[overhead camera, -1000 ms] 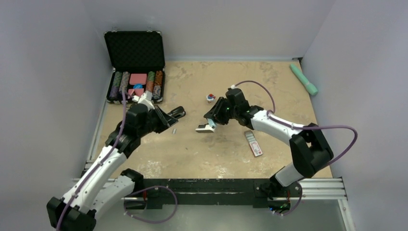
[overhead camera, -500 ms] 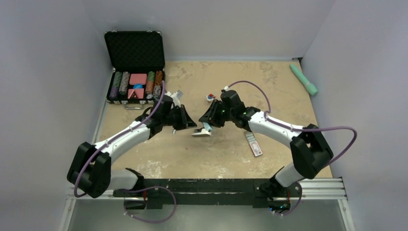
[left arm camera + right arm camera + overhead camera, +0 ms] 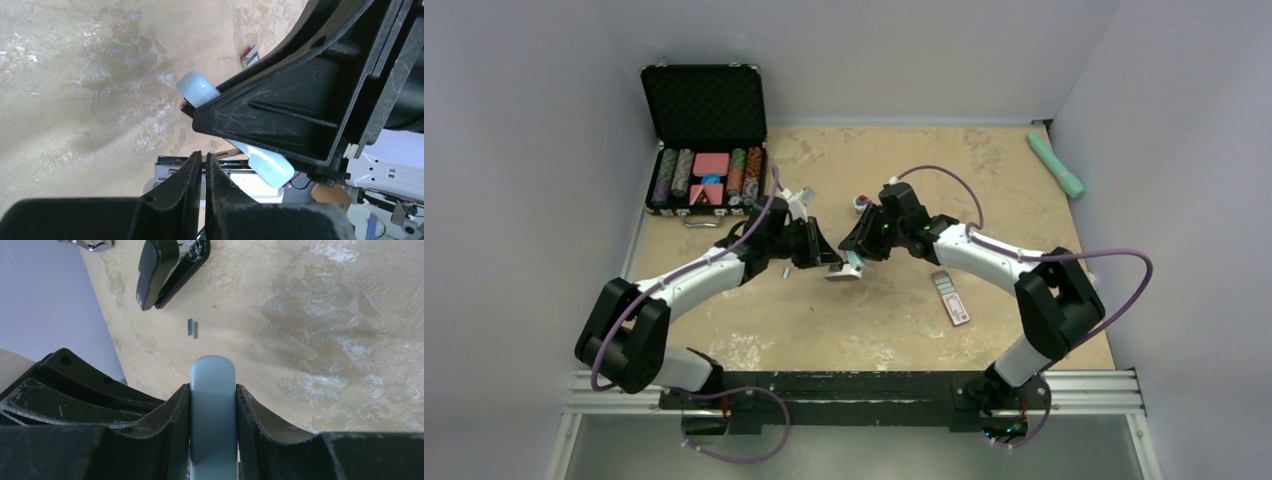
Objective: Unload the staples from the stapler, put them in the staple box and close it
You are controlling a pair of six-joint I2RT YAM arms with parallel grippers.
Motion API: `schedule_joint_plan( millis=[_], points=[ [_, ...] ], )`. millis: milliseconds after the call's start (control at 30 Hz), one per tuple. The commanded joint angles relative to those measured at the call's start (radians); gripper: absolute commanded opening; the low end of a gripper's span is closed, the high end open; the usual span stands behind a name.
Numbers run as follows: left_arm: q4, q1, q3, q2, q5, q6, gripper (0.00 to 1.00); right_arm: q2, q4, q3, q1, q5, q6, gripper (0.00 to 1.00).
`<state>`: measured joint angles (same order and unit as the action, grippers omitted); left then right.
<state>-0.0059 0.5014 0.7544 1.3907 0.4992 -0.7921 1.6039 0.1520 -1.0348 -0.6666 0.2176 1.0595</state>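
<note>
A black hinged tool [image 3: 170, 270] lies on the table at the top of the right wrist view; in the top view my left arm hides it. The staples [image 3: 192, 328], a tiny silvery strip, lie loose on the table just past it and also show in the top view [image 3: 786, 270]. My right gripper [image 3: 212, 387] is shut on a pale blue-grey bar [image 3: 212, 405] hinged over a white base with a silvery channel [image 3: 175, 162]. My left gripper [image 3: 204, 154] is shut, tips at that channel. In the top view both grippers, left [image 3: 832, 262] and right [image 3: 856, 256], meet mid-table.
An open black case of poker chips [image 3: 707, 140] stands at the back left. A red-and-white packet [image 3: 951, 297] lies right of centre. A teal bar [image 3: 1056, 165] lies at the back right. A small red-blue-white object [image 3: 861, 202] sits behind the grippers.
My left arm has swung right from the table's left side to the bar held by my right gripper. The right gripper and bar have shifted slightly left.
</note>
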Motion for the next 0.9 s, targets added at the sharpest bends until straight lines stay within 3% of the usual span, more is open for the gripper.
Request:
schedule_joint_plan(
  millis=[0,233,633,767,867],
  points=[
    [0.063,0.018,-0.032,0.015,0.056,0.006,0.12,-0.03,-0.043,-0.072,0.022,-0.015,0.011,0.0],
    [0.078,0.02,-0.108,-0.025,0.056,-0.019,0.11,-0.043,-0.029,-0.088,0.059,-0.031,-0.007,0.0],
    [0.137,0.059,-0.157,-0.163,0.098,-0.113,0.12,-0.014,0.047,-0.129,0.063,-0.281,0.008,0.0],
    [0.2,0.092,-0.155,-0.167,0.128,-0.172,0.12,0.056,0.198,-0.234,0.027,-0.444,0.087,0.0],
    [0.215,0.112,-0.147,-0.193,0.127,-0.195,0.12,0.167,0.348,-0.374,0.023,-0.476,0.112,0.0]
  ],
)
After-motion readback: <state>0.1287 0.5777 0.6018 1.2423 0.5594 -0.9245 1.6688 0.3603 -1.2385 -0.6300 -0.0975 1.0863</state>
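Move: The left hand's closed fingertips are already at the silver-and-black magazine of the opened blue stapler, whose middle is about 4 cm to their right, 1 cm back and 2 cm lower. The right hand grips it, with that middle roughly 2 cm back, 1 cm left and 2 cm below. From the left hand, the black stapler lies some 12 cm left and 8 ahead, the loose staple strip 10 left and 1 ahead, and the small cup 16 ahead and 5 right, all around 11 cm below. Backward by about 5 cm goes the left hand, dipping 2 cm and then rising some 4, its fingers unchanged as they draw away from the magazine. Meanwhile the right hand keeps its pinch on the blue body and carries the stapler forward about 6 cm and 4 cm right, towards the small cup, turning clockwise, mostly late. ##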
